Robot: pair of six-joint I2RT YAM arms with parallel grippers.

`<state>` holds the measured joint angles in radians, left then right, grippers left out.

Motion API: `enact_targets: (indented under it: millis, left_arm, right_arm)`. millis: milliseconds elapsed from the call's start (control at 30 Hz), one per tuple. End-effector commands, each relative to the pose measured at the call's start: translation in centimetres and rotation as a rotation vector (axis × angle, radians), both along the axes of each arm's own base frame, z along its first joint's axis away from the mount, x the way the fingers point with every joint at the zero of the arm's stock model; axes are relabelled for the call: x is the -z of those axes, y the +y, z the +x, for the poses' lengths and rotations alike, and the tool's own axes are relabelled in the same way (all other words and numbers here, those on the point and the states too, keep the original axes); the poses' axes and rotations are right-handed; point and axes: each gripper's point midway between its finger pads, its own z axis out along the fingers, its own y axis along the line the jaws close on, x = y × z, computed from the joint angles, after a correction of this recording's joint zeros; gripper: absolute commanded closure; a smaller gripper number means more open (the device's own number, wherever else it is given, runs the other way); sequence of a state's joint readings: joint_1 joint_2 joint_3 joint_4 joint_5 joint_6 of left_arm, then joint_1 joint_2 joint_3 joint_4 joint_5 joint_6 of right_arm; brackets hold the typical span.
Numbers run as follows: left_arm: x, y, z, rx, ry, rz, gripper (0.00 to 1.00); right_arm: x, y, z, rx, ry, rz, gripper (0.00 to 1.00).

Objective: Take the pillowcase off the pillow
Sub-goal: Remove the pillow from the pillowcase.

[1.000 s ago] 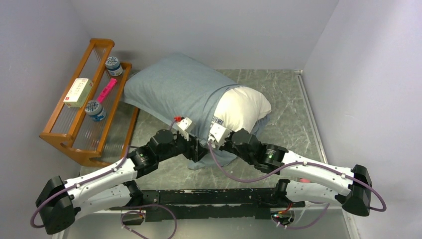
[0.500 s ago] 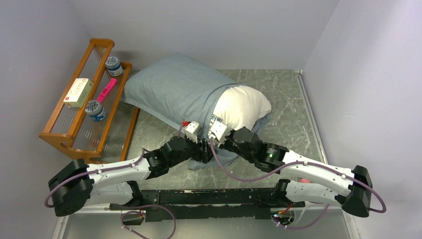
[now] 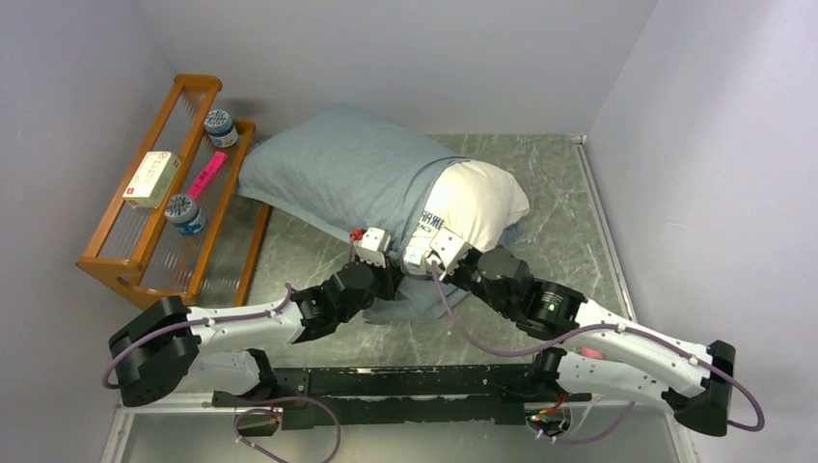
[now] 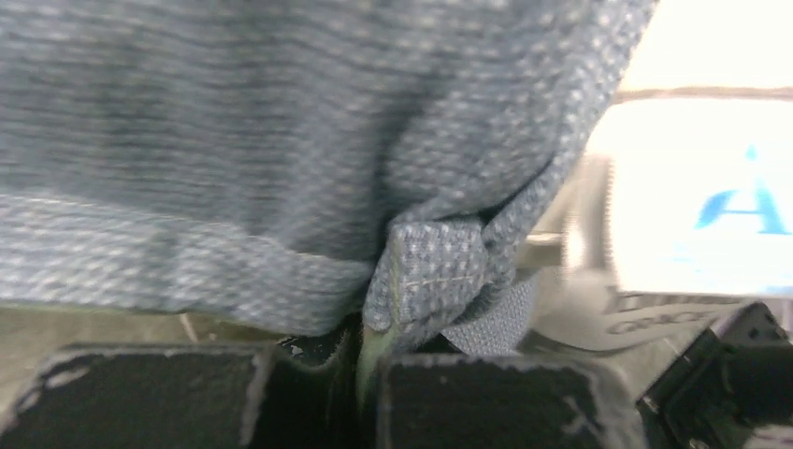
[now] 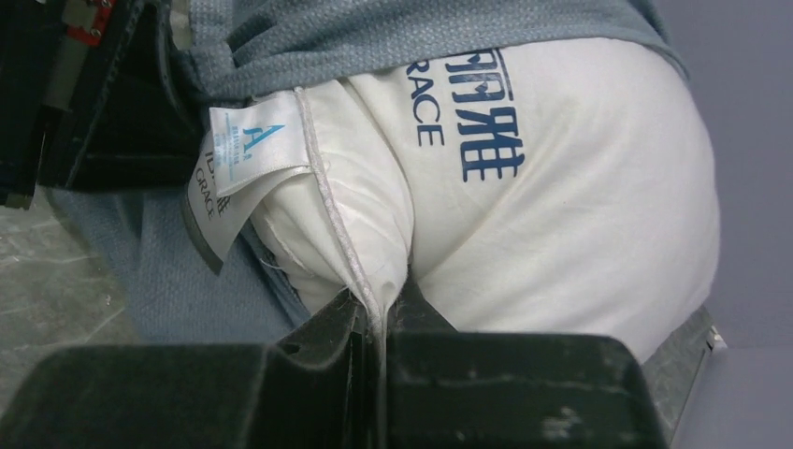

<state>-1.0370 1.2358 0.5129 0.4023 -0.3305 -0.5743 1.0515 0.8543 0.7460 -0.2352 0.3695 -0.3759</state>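
The grey-blue pillowcase covers the far left part of the white pillow, whose near right end with dark lettering bulges out bare. My left gripper is shut on the pillowcase's open hem; in the left wrist view a fold of the hem is pinched between the closed jaws. Close on its right, my right gripper is shut on the pillow's piped seam, the jaws closed just right of the white edge tag. Pillowcase cloth bunches above the lettering.
A wooden rack stands at the left with two blue-lidded jars, a white box and a pink item. Walls close the left, back and right. The table is green-grey marbled.
My left arm has moved down to the pillowcase's hem and its jaws have shut on it. The right gripper, still holding the pillow's edge, has shifted slightly to the far right.
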Motion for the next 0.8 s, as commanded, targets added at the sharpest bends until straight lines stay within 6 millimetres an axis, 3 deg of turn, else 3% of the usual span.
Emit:
enact_targets:
  millis: [0,233,467,767]
  left_arm:
    - [-1.9,3.1,3.0,-0.191,-0.113,0.095,0.95]
    - [-0.8,5.8,5.3,-0.336,-0.143,0.247,0.95]
    - [-0.1,8.4,8.4,-0.460,-0.126,0.283,0.95]
    - [-1.3,10.6,12.8,-0.608,-0.136,0.288,0.95]
  right_arm:
    - [-8.0,-2.0,0.7,0.092,-0.153,0.215,1.00]
    - [-10.9,-4.0,-0.1,0.113,-0.195,0.271,1.00]
    - [-12.7,-6.7,-0.9,0.158,-0.218,0.313,1.00]
    - [-14.2,-8.7,-1.8,0.180,-0.233,0.369,1.00]
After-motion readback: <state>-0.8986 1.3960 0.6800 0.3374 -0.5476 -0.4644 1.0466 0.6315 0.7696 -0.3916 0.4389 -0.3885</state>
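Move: Pinched already in the left fingers is the lower edge of the pillowcase mouth; the bulk of the pillowcase lies about 20 cm ahead of that hand and 11 cm to its left, the bare pillow end some 13 cm ahead and 16 cm right. The right hand already grips the pillow's seam: the middle of the bare pillow end sits roughly 11 cm ahead, 6 cm right and 8 cm below, the case's upper hem 11 cm ahead and 4 cm left, the white tag 5 cm left, level fore-and-aft. Pulling the two apart, the left hand keeps its pinch on the pillowcase edge and draws it forward about 8 cm and some 4 cm left, swinging counter-clockwise by nearly 20 degrees, while the right hand holds on to the pillow seam and hauls it about 5 cm to the right, rising some 4 cm as it goes. ##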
